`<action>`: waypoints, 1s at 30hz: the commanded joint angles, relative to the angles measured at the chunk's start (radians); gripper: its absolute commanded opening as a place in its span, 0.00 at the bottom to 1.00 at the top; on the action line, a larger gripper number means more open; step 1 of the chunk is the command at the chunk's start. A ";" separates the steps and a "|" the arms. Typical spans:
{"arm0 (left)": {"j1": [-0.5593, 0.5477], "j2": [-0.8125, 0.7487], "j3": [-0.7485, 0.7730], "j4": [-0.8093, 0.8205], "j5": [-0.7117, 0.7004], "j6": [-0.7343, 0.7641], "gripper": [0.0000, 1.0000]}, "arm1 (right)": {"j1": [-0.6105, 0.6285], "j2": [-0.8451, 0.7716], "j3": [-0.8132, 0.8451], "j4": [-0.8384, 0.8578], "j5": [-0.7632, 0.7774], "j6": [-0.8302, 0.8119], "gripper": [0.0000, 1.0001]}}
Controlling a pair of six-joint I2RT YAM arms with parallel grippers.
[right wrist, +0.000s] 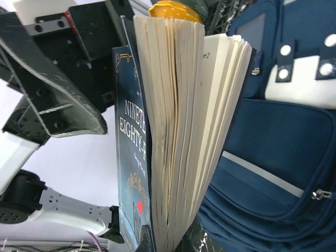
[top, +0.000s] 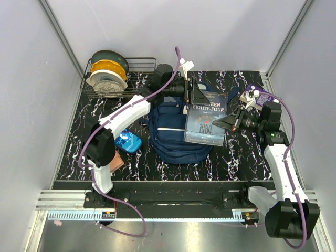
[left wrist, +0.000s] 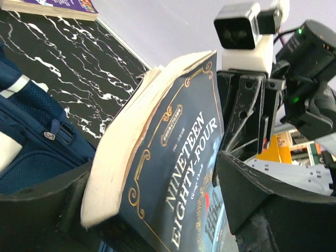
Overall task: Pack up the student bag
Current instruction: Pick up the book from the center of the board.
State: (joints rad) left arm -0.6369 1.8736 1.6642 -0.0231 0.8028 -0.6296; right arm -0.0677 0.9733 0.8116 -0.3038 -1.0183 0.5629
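A dark blue paperback, "Nineteen Eighty-Four" (top: 206, 118), hangs flat just above the navy student bag (top: 168, 137), which lies mid-table. My right gripper (top: 226, 123) is shut on the book's right edge; in the right wrist view its fingers pinch the pages (right wrist: 178, 147) at the bottom (right wrist: 176, 244). My left gripper (top: 190, 97) straddles the book's far-left end with its jaws wide. In the left wrist view the book (left wrist: 173, 173) lies between the two fingers (left wrist: 152, 181). The right wrist view shows one left finger (right wrist: 58, 100) standing clear of the cover. The bag's pockets (right wrist: 283, 157) show beneath.
A wire rack (top: 139, 79) at the back left holds plates and bowls. A bright blue pouch (top: 128, 142) and a brown item (top: 116, 161) lie left of the bag. A purple book (top: 257, 92) lies at the back right, behind my right wrist.
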 commanded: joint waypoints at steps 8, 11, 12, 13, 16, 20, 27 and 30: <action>-0.001 -0.054 -0.030 0.129 0.116 -0.035 0.00 | 0.006 0.068 0.147 0.036 -0.049 -0.112 0.00; 0.002 -0.086 -0.049 0.112 0.021 -0.016 0.00 | 0.006 0.084 0.155 -0.001 0.041 -0.100 0.32; 0.002 -0.099 -0.069 0.117 -0.008 -0.013 0.00 | 0.006 0.081 0.152 -0.009 0.119 -0.072 0.60; 0.006 -0.111 -0.081 0.118 -0.067 -0.013 0.00 | 0.006 0.070 0.137 -0.017 0.151 -0.054 0.66; 0.031 -0.172 -0.147 0.152 -0.173 -0.039 0.00 | 0.006 0.016 0.078 -0.035 0.289 0.021 0.86; 0.092 -0.273 -0.256 0.273 -0.250 -0.119 0.00 | 0.006 -0.080 -0.079 0.084 0.289 0.264 0.94; 0.117 -0.330 -0.424 0.618 -0.365 -0.341 0.00 | 0.034 -0.272 -0.353 0.384 0.303 0.551 0.95; 0.118 -0.315 -0.448 0.733 -0.372 -0.431 0.00 | 0.058 -0.288 -0.376 0.457 0.305 0.607 0.95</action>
State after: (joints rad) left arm -0.5072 1.6157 1.2247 0.3473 0.4782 -0.8673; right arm -0.0395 0.7345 0.4313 -0.0582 -0.7403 1.0306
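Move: The book hangs in the right gripper, its middle about 7 cm back, 2 cm right and 3 cm below the open left fingers; from the right hand that middle lies roughly 2 cm ahead, 4 cm left and 1 cm above. The backpack's middle is level with the left hand, 5 cm left and some 25 cm below. The purple book lies about 10 cm ahead of the left hand, 28 cm right and 28 cm down. Close the left gripper, almost in place, on the book's left edge near its top corner while the right fingers still pinch the right side. Then open the right fingers wide, drift that hand slightly forward and back again, and sink it about 6 cm away from the book. As it lets go, carry the book left and forward about 10 cm, turning the left wrist some 25 degrees counter-clockwise. ##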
